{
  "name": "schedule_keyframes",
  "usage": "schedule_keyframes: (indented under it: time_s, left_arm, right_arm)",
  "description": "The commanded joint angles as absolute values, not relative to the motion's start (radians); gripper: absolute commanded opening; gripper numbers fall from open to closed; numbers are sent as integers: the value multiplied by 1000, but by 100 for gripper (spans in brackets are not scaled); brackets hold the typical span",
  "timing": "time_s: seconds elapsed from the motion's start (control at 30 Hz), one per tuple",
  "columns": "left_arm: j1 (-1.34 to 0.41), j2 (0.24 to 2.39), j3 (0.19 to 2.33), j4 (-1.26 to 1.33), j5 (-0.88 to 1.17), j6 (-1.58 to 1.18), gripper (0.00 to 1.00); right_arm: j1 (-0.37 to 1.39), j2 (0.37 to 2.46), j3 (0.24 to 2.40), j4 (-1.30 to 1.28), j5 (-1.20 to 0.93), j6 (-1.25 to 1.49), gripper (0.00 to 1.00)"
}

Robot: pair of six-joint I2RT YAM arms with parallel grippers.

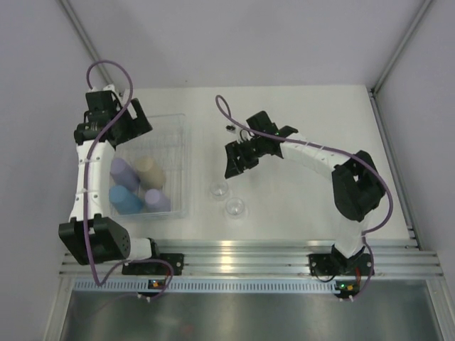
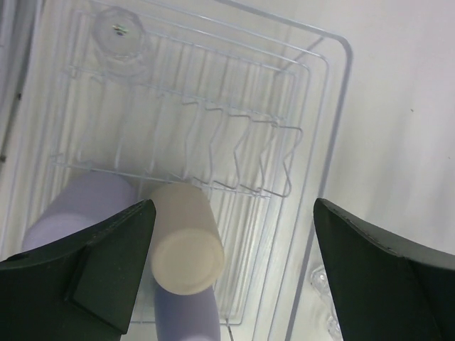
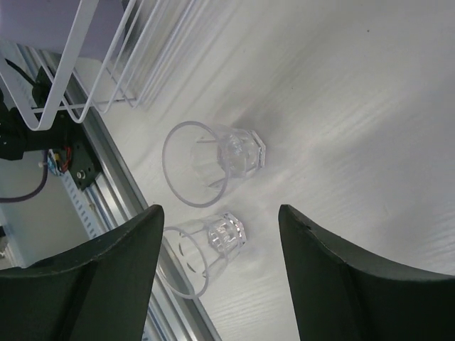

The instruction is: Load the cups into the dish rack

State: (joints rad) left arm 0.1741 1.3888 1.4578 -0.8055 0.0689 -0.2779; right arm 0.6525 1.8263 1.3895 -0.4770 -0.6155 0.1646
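The clear dish rack lies at the left. Two lavender cups, a beige cup and a blue cup stand upside down in its near half. My left gripper hangs open and empty over the rack's far half. In its wrist view a clear cup sits in the rack's far corner, beyond the beige cup. Two clear cups stand on the table right of the rack. My right gripper is open above them, holding nothing.
The table's aluminium front rail runs in front of the two clear cups and shows at the left of the right wrist view. The rack's wire dividers stand up in its middle. Grey walls close in the table on the left and right.
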Motion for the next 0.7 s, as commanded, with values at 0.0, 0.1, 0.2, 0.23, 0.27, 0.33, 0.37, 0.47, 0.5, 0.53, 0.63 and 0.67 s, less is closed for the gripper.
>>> schedule_keyframes:
  time_s: [0.0, 0.1, 0.2, 0.23, 0.27, 0.33, 0.37, 0.47, 0.5, 0.53, 0.63, 0.67]
  left_arm:
    - [153, 1306, 1372, -742, 178, -282, 98]
    - [152, 1246, 1301, -738, 192, -272, 98]
    - [152, 1192, 1266, -736, 199, -270, 98]
    - [152, 1183, 1249, -735, 201, -268, 98]
    - [152, 1175, 1243, -735, 202, -261, 98]
    - [150, 1152, 1227, -738, 202, -255, 98]
    - [152, 1147, 1224, -738, 201, -250, 98]
    - [150, 1138, 1216, -736, 218, -256, 98]
    - [152, 1135, 1215, -738, 222, -258, 98]
    - [152, 1138, 1215, -736, 230, -259, 98]
    - [152, 1138, 1209, -736, 229, -264, 98]
    - [152, 1140, 1207, -736, 230, -264, 98]
  right_arm:
    - [707, 1865, 1465, -529, -568, 112, 66]
    - [735, 1905, 1502, -552, -549, 97, 66]
    - [749, 1943, 1532, -563, -528, 91, 66]
    - [752, 1953, 1542, -564, -519, 87, 66]
    - [753, 1974, 1563, -572, -502, 83, 66]
    - [759, 1999, 1591, -598, -482, 69, 64]
    - [759, 2020, 1617, -607, -471, 64, 62]
    - [769, 2055, 1649, -637, -457, 52, 48]
    - [775, 2062, 1654, -643, -454, 48, 44]
    - [778, 2065, 1657, -656, -448, 40, 42]
    - [792, 2079, 1654, -675, -431, 28, 39]
    - [795, 2079, 1646, -686, -425, 26, 37]
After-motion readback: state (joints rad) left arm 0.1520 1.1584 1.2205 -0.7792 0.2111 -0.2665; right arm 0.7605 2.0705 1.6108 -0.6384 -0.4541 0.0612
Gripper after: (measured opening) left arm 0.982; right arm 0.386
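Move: The right hand, empty and partly open, has the nearer-to-the-rack clear cup about 5 cm back, 4 cm to its left and 8 cm below. The other clear cup stands some 11 cm back and 2 cm to the right of the hand, equally low. The dish rack's middle lies roughly 28 cm to its left and 2 cm ahead. From the left hand, the first clear cup is about 14 cm back, 24 cm right and 21 cm lower. Down to the mouth of the clear cup nearer the rack goes the right hand, sinking about 6 cm and easing 3 cm left, its left-pointing fingers tipping some 15 degrees further down and closing partway late on; contact can't be made out. The empty left hand, wide open, draws back about 5 cm and 4 cm right over the rack. ##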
